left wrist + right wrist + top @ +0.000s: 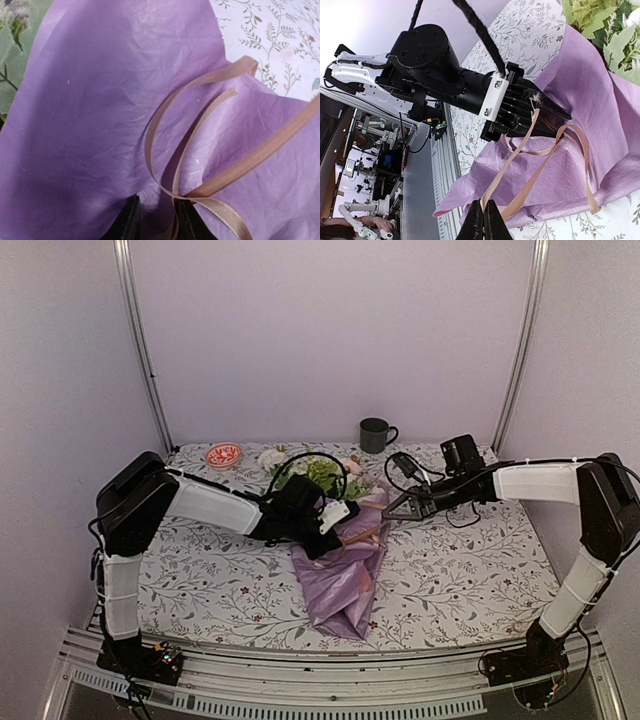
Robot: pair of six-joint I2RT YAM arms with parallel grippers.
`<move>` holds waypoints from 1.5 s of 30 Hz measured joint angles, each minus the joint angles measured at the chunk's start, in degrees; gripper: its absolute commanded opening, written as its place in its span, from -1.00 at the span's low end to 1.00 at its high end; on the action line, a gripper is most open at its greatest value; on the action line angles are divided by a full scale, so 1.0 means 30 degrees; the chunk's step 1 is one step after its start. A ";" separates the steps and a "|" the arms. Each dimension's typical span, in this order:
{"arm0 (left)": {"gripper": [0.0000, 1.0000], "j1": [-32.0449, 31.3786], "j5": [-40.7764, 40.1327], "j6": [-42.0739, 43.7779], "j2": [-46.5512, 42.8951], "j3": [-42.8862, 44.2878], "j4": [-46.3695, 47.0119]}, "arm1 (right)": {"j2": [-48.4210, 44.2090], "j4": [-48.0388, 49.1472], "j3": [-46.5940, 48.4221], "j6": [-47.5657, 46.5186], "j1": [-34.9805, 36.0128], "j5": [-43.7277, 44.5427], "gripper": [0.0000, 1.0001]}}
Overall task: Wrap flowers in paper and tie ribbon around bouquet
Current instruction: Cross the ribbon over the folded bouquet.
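The lilac paper [342, 585] lies wrapped around the flowers [322, 472], whose green and pale heads stick out at the far end. My left gripper [157, 218] is pressed onto the paper [100, 100] with its jaws a little apart. A fold of paper and one strand of the beige ribbon [260, 153] sit in the gap, and the ribbon loops round the right finger. My right gripper [484, 206] is shut on the ribbon [508, 158] and holds that strand taut back towards the left fingers. From above, the right gripper [388, 511] hovers just right of the bouquet's middle.
A dark mug [376, 435] stands at the back centre and a red-and-white bowl [224, 454] at the back left. The floral tablecloth [470, 560] covers the table. A metal rail [330, 660] runs along the near edge.
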 measured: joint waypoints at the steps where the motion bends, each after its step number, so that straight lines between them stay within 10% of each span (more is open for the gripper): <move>1: -0.49 0.0000 0.0000 -0.0022 0.0000 -0.0007 0.0015 | 0.0000 -0.0022 0.0022 -0.0007 -0.0073 0.0022 -0.99; 17: -0.53 -0.0015 -0.0124 -0.0189 0.0000 -0.0481 0.0911 | 0.5326 0.6790 0.4371 0.3636 0.1260 0.3679 -0.99; 45: 0.05 -0.1647 -0.0765 0.0539 0.0182 0.2047 -0.0707 | 0.8837 0.5712 0.5246 0.3679 0.1333 0.6564 -0.99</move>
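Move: The ribbon end already held in the right fingers is bound for the flower-side rim of the folded paper, about 12 cm ahead of the right hand, 6 cm to its left and 11 cm below. From that hand, the ribbon crossing lies roughly 4 cm ahead, 10 cm left and 14 cm down; the flower heads, some 20 cm ahead, 15 cm left and 12 cm down. For the left hand, the crossing sits right at its fingertips, about 2 cm to its right and level with them. The held ribbon end is drawn forward about 12 cm, 5 cm to the left and across the other strands by the right hand, which rises slightly, then sinks some 10 cm beside the flowers, turning about 15 degrees clockwise with fingers kept shut. The left hand first stays low at the crossing, then opens wider and shifts some 4 cm right while rising 3 cm. ##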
